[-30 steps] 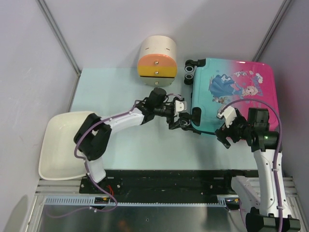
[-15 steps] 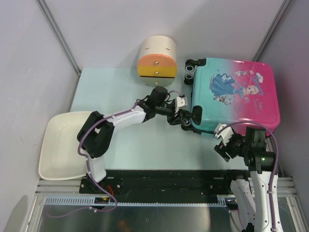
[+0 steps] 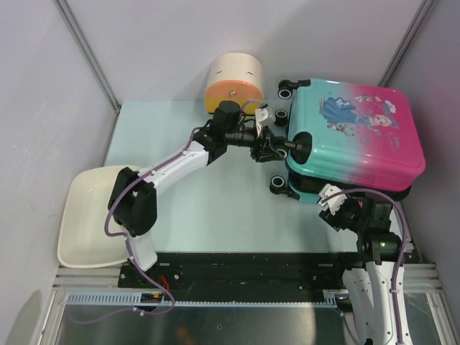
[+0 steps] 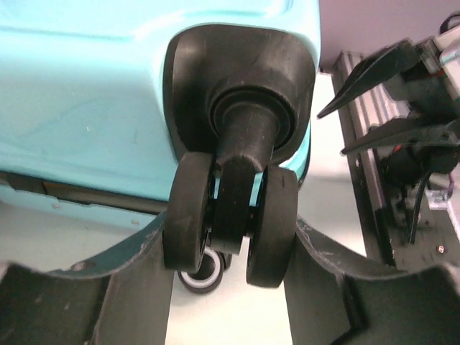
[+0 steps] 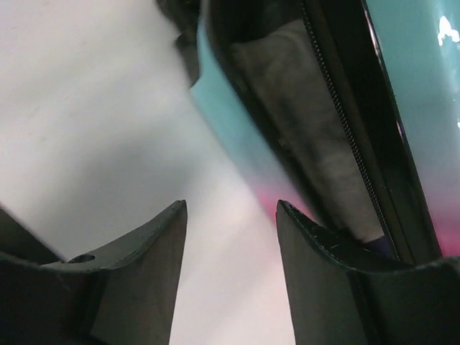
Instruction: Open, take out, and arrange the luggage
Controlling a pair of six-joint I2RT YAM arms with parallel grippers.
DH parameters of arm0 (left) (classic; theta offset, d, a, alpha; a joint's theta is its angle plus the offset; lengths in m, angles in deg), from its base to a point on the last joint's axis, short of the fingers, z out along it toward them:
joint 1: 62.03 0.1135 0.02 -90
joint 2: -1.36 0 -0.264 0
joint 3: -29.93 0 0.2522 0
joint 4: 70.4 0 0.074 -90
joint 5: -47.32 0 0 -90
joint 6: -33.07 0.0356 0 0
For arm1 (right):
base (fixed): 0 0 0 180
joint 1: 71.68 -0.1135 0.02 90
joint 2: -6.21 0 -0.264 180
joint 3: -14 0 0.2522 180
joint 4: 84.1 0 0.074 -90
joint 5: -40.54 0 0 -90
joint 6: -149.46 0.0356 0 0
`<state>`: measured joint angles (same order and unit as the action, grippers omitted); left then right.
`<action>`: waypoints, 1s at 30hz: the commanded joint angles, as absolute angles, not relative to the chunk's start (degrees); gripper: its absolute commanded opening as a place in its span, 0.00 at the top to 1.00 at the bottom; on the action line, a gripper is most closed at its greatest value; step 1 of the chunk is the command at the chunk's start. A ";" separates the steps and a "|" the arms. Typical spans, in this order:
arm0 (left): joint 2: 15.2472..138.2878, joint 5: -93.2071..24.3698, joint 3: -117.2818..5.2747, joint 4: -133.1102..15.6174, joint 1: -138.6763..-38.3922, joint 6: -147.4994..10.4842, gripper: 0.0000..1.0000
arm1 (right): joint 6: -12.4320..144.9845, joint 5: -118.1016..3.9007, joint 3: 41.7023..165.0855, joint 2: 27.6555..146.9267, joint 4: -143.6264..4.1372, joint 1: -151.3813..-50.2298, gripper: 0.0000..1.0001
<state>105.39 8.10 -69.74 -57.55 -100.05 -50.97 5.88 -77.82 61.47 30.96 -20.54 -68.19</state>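
The luggage (image 3: pixel 359 129), a teal-to-pink hard shell with a cartoon print, lies at the back right with its upper half tilted up off the lower half. My left gripper (image 3: pixel 277 147) is shut on the black twin wheel (image 4: pixel 273 215) at the upper half's near-left corner; its fingers press both wheel discs. In the left wrist view the teal shell (image 4: pixel 86 108) fills the top. My right gripper (image 3: pixel 332 205) stands open at the luggage's front edge with nothing between its fingers. The right wrist view shows the gap between the halves, with grey lining (image 5: pixel 302 129) and zipper.
A cream cylindrical box (image 3: pixel 235 83) with orange-yellow drawers stands at the back, just left of the luggage. A white basin (image 3: pixel 90 215) sits at the table's left edge. Another black wheel (image 3: pixel 279 184) of the lower half rests on the table.
My left gripper closed on the wheel and lifted it up and back, raising the upper half. The right gripper drew back toward its base and narrowed.
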 commanded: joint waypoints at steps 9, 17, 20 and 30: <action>103.32 7.17 -78.76 -68.77 -97.63 -64.31 0.80 | 15.69 -62.13 56.94 30.81 -61.70 -68.43 0.24; 97.35 -0.83 -71.30 -68.86 -94.03 -67.39 0.00 | 19.73 -59.39 69.15 47.15 -81.47 -68.34 0.18; 93.04 -5.66 -66.46 -68.86 -90.96 -66.95 0.00 | 20.43 -59.13 73.09 55.04 -87.71 -68.25 0.17; 81.78 -16.45 -48.10 -67.89 -88.47 -64.66 0.00 | 23.42 -53.86 90.04 80.96 -105.49 -67.11 0.10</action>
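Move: The left hand still has the lid's near-corner wheel pinched between its fingers. The suitcase base's near wheel is about 11 cm back and 20 cm below it, and the orange drawer box some 19 cm ahead, 13 cm left and 8 cm below. From the right hand, the middle of the lid's near edge lies about 9 cm ahead, 8 cm right and 7 cm above; that base wheel is 9 cm ahead, 15 cm left and 8 cm below. Forward and up in one sweep of some 24 and 21 cm, drifting right, the right hand goes in under the raised lid's near edge, tipping its fingers up some 45 degrees and opening them, to push the lid over. The left hand first lifts its wheel about 5 cm, then opens, lets go and backs off left about 14 cm, turning counter-clockwise. ##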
